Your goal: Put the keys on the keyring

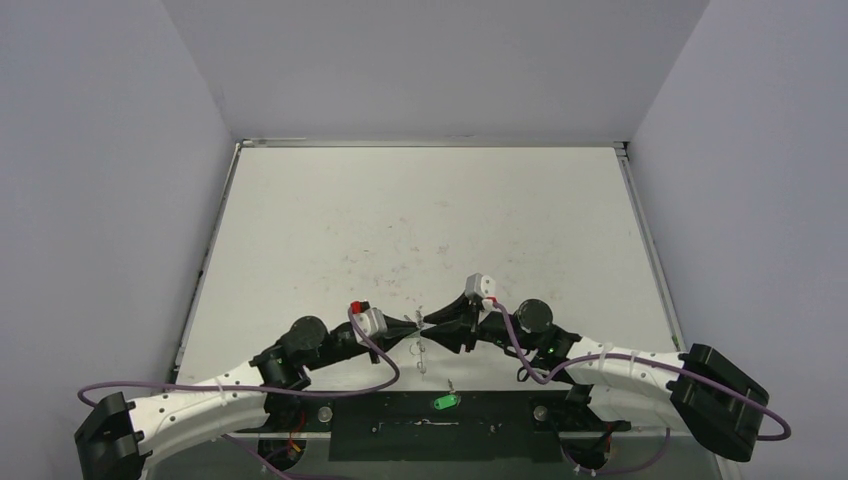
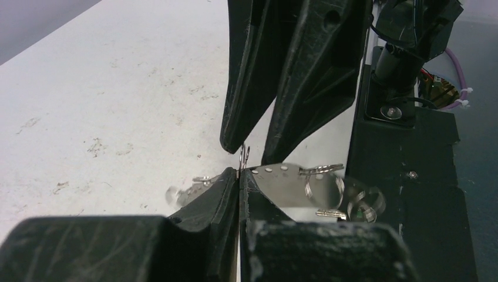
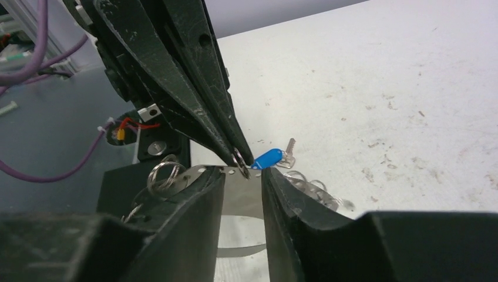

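Note:
The keyring point(image 3: 199, 174), a flat silvery band with small holes, hangs between both grippers well above the table. My left gripper point(image 2: 239, 173) is shut on a small split ring point(image 2: 244, 156) at the band's point(image 2: 288, 187) rim. Tip to tip with it, my right gripper point(image 3: 244, 176) stands open by a narrow gap, with the band showing through and nothing pinched. A blue-headed key point(image 3: 265, 158) lies on the table just beyond the fingertips. A green-headed key point(image 1: 443, 403) rests on the black base plate. From above, the two grippers point(image 1: 424, 324) meet at the table's near middle.
More small split rings point(image 3: 164, 173) dangle from the band. The black base plate point(image 1: 380, 425) and both arm mounts lie at the table's near edge. Purple cables point(image 1: 330, 392) loop beside the arms. Grey walls close in the white table point(image 1: 430, 220) on three sides.

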Controlling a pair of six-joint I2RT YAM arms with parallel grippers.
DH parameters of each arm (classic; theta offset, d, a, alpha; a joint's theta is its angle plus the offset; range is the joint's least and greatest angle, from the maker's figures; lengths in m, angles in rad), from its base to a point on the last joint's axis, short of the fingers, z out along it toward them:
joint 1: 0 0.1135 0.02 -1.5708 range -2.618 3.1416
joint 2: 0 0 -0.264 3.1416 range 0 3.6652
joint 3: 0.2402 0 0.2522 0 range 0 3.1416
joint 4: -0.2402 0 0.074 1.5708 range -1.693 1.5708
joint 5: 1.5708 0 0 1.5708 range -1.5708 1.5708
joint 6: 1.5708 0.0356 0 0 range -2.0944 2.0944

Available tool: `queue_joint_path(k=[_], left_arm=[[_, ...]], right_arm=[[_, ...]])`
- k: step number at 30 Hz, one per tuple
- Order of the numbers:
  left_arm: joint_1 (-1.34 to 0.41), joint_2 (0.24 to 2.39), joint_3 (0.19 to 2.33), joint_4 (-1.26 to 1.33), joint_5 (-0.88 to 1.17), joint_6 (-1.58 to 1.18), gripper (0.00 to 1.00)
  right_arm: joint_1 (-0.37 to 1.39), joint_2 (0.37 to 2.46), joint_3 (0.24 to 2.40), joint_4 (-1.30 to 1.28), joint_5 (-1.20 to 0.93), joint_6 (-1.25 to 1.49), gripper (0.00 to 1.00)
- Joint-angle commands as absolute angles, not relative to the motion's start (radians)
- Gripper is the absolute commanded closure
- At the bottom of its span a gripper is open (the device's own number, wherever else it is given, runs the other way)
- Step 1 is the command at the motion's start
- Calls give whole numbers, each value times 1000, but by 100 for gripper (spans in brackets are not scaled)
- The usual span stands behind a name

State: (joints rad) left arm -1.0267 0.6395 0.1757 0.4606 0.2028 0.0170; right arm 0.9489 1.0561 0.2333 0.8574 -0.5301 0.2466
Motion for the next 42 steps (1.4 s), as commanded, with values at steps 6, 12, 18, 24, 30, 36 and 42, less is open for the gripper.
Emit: queue_joint_path(k=[6, 12, 18, 24, 30, 36, 42], left_arm=[[-1028, 584, 205, 423, 124, 5, 100], [-1028, 559, 220, 370, 107, 5, 100], [-1028, 583, 220, 369, 109, -31, 100], [-1028, 676, 235, 368, 113, -96, 81], [-1029, 833, 249, 412, 219, -117, 62], [-1043, 1012, 294, 479, 331, -119, 58], [-1148, 1194, 359, 536, 275, -131, 58]], right_arm=[[954, 902, 269, 757, -497, 202, 32], [953, 803, 291, 591, -434, 134, 17], [946, 792, 291, 507, -416, 111, 16], [938, 762, 267, 435, -311, 190, 13], [919, 681, 242, 298, -96, 343, 3], [895, 600, 217, 154, 36, 416, 1], [854, 568, 218, 10, 162, 534, 0]])
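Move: The keyring plate hangs on edge between the hands, its middle about 4 cm below both hand points and 1 cm nearer the bases. The left fingers are shut on a small ring at its rim; the right fingers are just parting beside it. From the left hand, the table's near edge lies some 16 cm below and 2 cm back. The loose blue-tagged key is about 11 cm left and 9 cm ahead; the loose green-tagged key is 6 cm right and 5 cm back. Outward and to its right the right hand backs off the keyring, opening wide, rising about 3 cm first, then going forward and down while turning roughly 40 degrees clockwise. The left hand keeps its pinch, eases a little forward and left, then sinks about 9 cm at the near edge, opening to under half on the way, tipping its fingers down and drifting right and back. ##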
